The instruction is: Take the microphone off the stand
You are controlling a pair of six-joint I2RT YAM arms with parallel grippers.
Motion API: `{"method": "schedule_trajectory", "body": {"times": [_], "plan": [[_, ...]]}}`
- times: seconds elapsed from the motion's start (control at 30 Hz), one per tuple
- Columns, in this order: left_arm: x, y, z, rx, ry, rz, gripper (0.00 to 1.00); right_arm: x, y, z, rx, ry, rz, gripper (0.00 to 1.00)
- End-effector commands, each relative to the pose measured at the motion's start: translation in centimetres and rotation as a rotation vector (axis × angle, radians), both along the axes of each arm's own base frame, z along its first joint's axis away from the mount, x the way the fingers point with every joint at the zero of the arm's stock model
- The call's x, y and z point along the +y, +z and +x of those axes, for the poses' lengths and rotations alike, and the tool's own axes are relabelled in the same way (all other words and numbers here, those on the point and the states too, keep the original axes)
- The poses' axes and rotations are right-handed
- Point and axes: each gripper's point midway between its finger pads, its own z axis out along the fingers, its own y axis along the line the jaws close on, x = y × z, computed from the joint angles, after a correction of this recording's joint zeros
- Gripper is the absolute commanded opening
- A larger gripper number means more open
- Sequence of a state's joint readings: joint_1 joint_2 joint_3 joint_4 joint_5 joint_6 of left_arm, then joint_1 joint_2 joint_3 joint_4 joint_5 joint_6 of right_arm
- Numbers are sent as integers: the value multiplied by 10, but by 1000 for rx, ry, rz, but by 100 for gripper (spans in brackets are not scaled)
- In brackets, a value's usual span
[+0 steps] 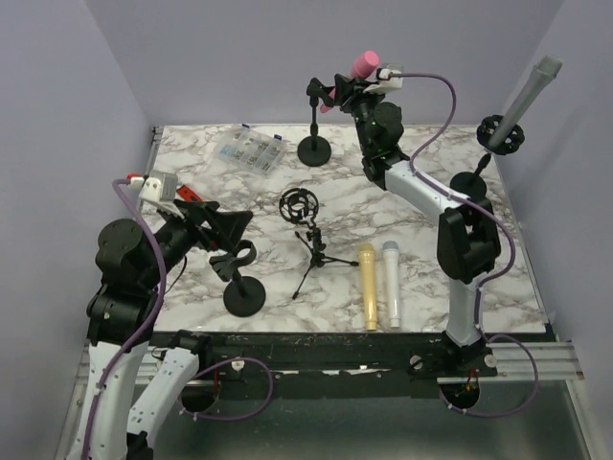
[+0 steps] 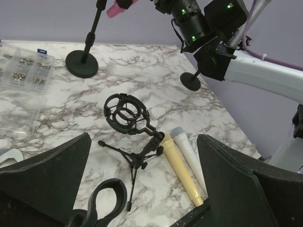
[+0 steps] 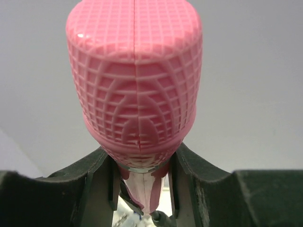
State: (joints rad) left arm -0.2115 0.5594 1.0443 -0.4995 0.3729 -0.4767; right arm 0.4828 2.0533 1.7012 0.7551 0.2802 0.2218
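Observation:
The pink microphone (image 1: 362, 65) sits tilted at the top of a black stand (image 1: 314, 120) at the back of the table, its lower end still at the stand's clip. My right gripper (image 1: 347, 88) is shut on it just below the head. In the right wrist view the pink microphone's head (image 3: 135, 75) fills the frame, and my right gripper (image 3: 142, 187) has its fingers (image 3: 102, 177) pressed on both sides of the neck. My left gripper (image 1: 218, 225) is open and empty at the left. It also shows in the left wrist view (image 2: 142, 189), where the pink microphone (image 2: 116, 8) is at the top edge.
A yellow microphone (image 1: 367, 285) and a white microphone (image 1: 391, 283) lie side by side at the front. A shock-mount tripod (image 1: 306, 230) stands mid-table. An empty clip stand (image 1: 241, 278) is below my left gripper. A parts box (image 1: 249, 150) is back left. A grey microphone on its stand (image 1: 522, 101) is far right.

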Motion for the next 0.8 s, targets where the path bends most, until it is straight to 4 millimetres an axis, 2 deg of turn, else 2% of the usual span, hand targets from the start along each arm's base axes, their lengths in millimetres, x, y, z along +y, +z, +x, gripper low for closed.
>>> {"method": "schedule_trajectory", "body": {"times": [0.0,0.13,0.23,0.37,0.6,0.77], "plan": [[-22,21,13,-8,-109,-50,99,1,45,-41,-33,157,56,1],[-34,33,34,-11,-159,-71,98,-4,55,-63,-15,217,80,1],[-43,42,50,-27,-195,-74,98,-1,58,-76,-3,269,74,1],[-57,48,67,-44,-274,-72,96,1,50,-85,20,315,57,1],[-78,44,103,-83,-355,-2,95,-12,35,-83,56,400,120,1],[-97,34,139,-91,-407,57,98,-21,24,-87,75,432,135,1]]}}
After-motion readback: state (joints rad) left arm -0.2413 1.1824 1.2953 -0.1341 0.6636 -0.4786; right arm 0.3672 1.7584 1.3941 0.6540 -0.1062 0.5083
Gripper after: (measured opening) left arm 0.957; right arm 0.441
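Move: The pink microphone is already in the right hand's fingers and still in its stand's clip, which lies about 5 cm left of that hand, 1 cm ahead and 3 cm lower. From the open, empty left hand the clip is some 37 cm ahead, 16 cm right and 3 cm lower. The ring stand's head is 14 cm ahead of the left hand, 8 cm right and 21 cm below; the empty clip is 1 cm back, 4 cm left and 17 cm below. Keeping its pinch on the pink microphone, the right hand draws it and its stand about 7 cm back from the far wall, then eases some 2 cm right, turning some 20 degrees counter-clockwise and tipping its fingers slightly down. At the same time the left hand, empty and wide open, reaches about 12 cm forward and 8 cm right, rising slightly and swinging clockwise, high over the table towards the stand's clip without yet touching it. ##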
